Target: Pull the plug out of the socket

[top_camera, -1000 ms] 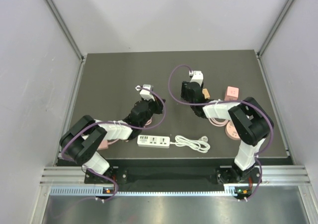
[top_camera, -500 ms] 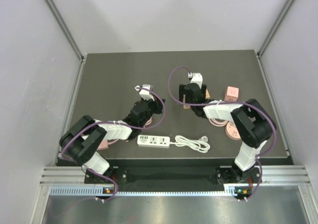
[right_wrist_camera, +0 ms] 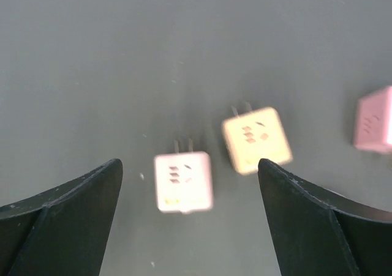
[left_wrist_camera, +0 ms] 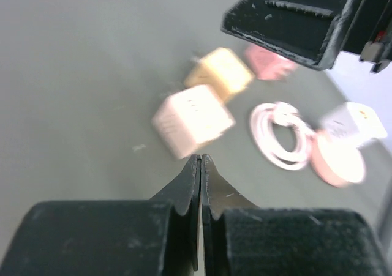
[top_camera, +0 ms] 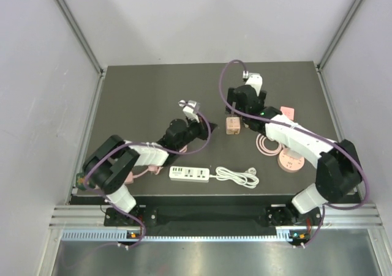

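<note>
Two cube adapters lie apart on the dark table, each with socket slots on its top face and bare plug prongs. One is pale pink (right_wrist_camera: 183, 181) (left_wrist_camera: 192, 120) (top_camera: 233, 126), the other yellow (right_wrist_camera: 256, 139) (left_wrist_camera: 219, 74). Nothing is plugged into either. My right gripper (right_wrist_camera: 190, 163) (top_camera: 242, 108) hangs wide open above them, holding nothing. My left gripper (left_wrist_camera: 201, 158) (top_camera: 197, 128) is shut and empty, its tips just short of the pale pink cube.
A third, pink cube (top_camera: 286, 112) sits at the right. A coiled pink cable (top_camera: 267, 144) leads to a round pink socket (top_camera: 291, 161). A white power strip (top_camera: 188, 174) with bundled white cord (top_camera: 236, 177) lies near the front edge.
My right gripper opened wide and pulled up and back, leaving the cubes on the table. My left gripper slid right toward the pale pink cube, still shut.
</note>
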Robot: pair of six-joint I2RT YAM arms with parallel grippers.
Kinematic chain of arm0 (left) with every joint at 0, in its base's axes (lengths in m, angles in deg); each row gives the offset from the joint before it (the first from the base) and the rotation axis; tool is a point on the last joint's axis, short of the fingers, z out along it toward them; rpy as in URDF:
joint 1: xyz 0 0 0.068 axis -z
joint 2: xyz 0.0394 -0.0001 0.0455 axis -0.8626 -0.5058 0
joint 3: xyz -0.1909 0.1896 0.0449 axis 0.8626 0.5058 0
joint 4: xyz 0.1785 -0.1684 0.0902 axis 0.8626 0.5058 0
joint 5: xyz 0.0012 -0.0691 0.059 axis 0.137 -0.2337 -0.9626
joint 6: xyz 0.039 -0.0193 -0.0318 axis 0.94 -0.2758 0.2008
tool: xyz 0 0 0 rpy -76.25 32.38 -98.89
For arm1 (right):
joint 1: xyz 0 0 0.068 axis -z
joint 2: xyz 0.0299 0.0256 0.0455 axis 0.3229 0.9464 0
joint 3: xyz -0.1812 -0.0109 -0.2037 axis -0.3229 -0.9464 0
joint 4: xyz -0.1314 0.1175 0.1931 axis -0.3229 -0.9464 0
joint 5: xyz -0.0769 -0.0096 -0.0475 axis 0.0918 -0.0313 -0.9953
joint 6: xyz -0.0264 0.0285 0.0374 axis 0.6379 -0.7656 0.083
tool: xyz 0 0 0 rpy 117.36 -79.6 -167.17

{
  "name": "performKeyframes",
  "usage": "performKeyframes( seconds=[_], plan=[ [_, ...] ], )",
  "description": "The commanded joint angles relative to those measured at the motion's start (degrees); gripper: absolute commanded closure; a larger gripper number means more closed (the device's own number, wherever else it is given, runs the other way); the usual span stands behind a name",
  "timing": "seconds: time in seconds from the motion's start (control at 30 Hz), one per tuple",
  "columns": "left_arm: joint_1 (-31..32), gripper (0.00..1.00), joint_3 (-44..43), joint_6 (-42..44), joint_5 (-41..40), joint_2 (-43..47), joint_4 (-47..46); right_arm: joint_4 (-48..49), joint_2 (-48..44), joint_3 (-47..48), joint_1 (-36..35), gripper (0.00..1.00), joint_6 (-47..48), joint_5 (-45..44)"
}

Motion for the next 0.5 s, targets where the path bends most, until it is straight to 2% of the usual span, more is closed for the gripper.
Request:
performKeyframes(
  seconds=[0.0,0.17,0.3,0.47],
  plan=[
    [0.7,1.0,-6.1,-3.1,14.4,-5.5,-5.7,-16.2,-5.4,2.7,2.0,0.1,-5.1,-3.8],
    [6.5,1.0,-12.5,-2.2,18.5,-11.3,-3.8,-28.2,-13.2,0.7,9.7,0.1,-7.4,1.2],
    [10.8,1.0,-19.5,-2.2,21.4,-16.6,-2.8,-35.9,-17.6,-1.8,20.9,0.1,-7.9,7.0],
    [15.2,1.0,-26.8,-4.8,23.2,-25.4,-2.6,-41.4,-25.4,-5.4,26.1,0.09,-7.6,5.9]
  ],
)
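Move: The white plug, on top of the round socket, lies about 23 cm right of the right hand, 11 cm back and 9 cm below. From that hand the coiled pink cord is some 14 cm right, 4 cm back, and the pink cube 22 cm right, 5 cm ahead, both well below. From the left hand the round socket is about 33 cm right, 8 cm back, 10 cm below; the cord is 25 cm right, 1 cm back. Swing the open right gripper some 20 cm right and about 10 cm back, staying high, towards the white plug, tipping the fingers farther down and turning clockwise. Meanwhile bring the shut left gripper about 17 cm right and half as far back towards the round socket, nearly level, turning clockwise some 35 degrees. Touch nothing with either. ##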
